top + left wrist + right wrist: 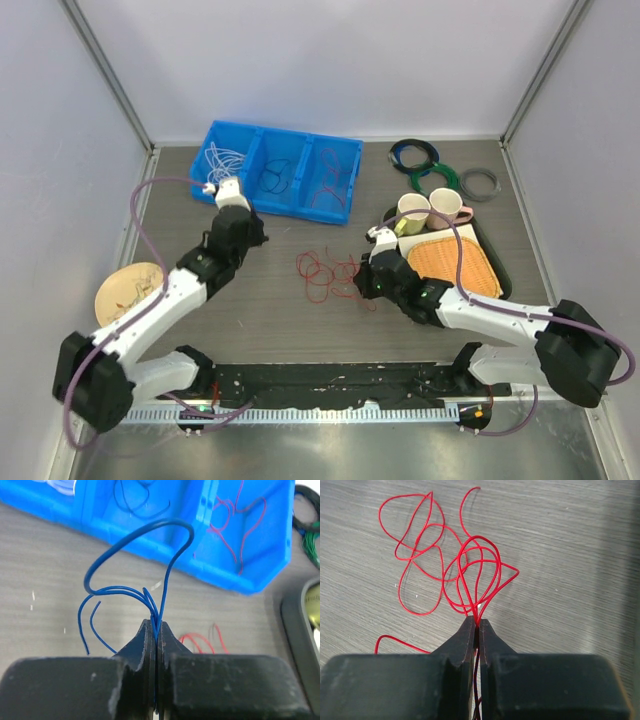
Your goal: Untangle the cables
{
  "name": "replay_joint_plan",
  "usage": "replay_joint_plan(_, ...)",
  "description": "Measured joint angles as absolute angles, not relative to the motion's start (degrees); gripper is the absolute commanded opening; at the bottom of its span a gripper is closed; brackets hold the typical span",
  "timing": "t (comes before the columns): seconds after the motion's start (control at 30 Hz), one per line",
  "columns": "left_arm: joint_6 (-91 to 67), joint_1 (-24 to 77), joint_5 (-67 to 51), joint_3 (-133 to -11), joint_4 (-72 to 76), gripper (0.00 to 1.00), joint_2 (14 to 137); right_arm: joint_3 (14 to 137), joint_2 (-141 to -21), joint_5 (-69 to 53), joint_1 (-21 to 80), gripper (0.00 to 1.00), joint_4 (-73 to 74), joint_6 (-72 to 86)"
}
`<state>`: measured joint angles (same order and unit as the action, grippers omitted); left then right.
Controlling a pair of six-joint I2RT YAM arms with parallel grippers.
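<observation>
My left gripper (156, 625) is shut on a dark blue cable (175, 521), whose loops arch up from the jaws in front of a blue bin (225, 575). From above, the left gripper (243, 238) hangs just before that bin (345, 185). My right gripper (477, 622) is shut on a red cable (472, 609), and the rest of this cable lies in loose loops on the table. In the top view the right gripper (365, 285) sits at the right edge of the red tangle (322, 268). The bin holds white cables (222, 160), a dark one and red ones in separate compartments.
A dark tray (490, 245) at the right carries two cups (413, 210) and an orange mat (455, 265). Green, black and grey coiled rings (430, 170) lie at the back right. A wooden plate (128, 290) rests at the left edge, under the left arm.
</observation>
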<state>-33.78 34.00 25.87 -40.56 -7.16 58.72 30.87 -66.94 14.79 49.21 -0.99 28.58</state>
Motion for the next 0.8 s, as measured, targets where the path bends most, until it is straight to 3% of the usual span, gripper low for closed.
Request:
replay_joint_plan(0.27, -28.51, 22.61, 13.06, -66.08, -6.04, 0.00, 86.74, 30.87, -69.45, 12.25, 49.21, 0.07, -3.44, 27.51)
replay_joint_plan(0.4, -26.76, 20.08, 10.22, -81.84, -9.34, 0.77, 99.85, 30.87, -69.17, 12.34, 49.21, 0.07, -3.86, 26.74)
replay_joint_plan(0.5, -25.93, 18.98, 9.72, -89.25, -12.51, 1.00, 105.71, 30.85, -68.49, 12.60, 49.21, 0.07, -3.88, 26.24)
replay_joint_plan(0.8, -25.04, 18.41, 5.63, -92.27, -18.17, 1.00, 107.59, 30.83, -67.53, 13.39, 49.21, 0.07, -3.95, 25.63)
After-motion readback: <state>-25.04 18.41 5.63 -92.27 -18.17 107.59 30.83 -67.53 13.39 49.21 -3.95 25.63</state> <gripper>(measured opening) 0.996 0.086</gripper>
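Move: The left hand, with the blue cable already pinched in its fingers, has the blue bin's middle compartment about 20 cm straight ahead and some 15 cm below. The white-cable compartment lies about 14 cm to the left of the middle one and 2 cm farther out; the red-cable compartment is 16 cm to its right and 3 cm nearer. From the right hand, the middle compartment is roughly 32 cm ahead, 26 cm left and 4 cm lower. Carrying the blue cable quickly forward from over the table to over the bin's middle compartment, the left hand covers about 20 cm, rising a mere 2 cm and settling back, with a slight drift right. Its fingers spring wide open as the reach runs out, letting go of the cable, while the wrist tips some 10 degrees farther down. ##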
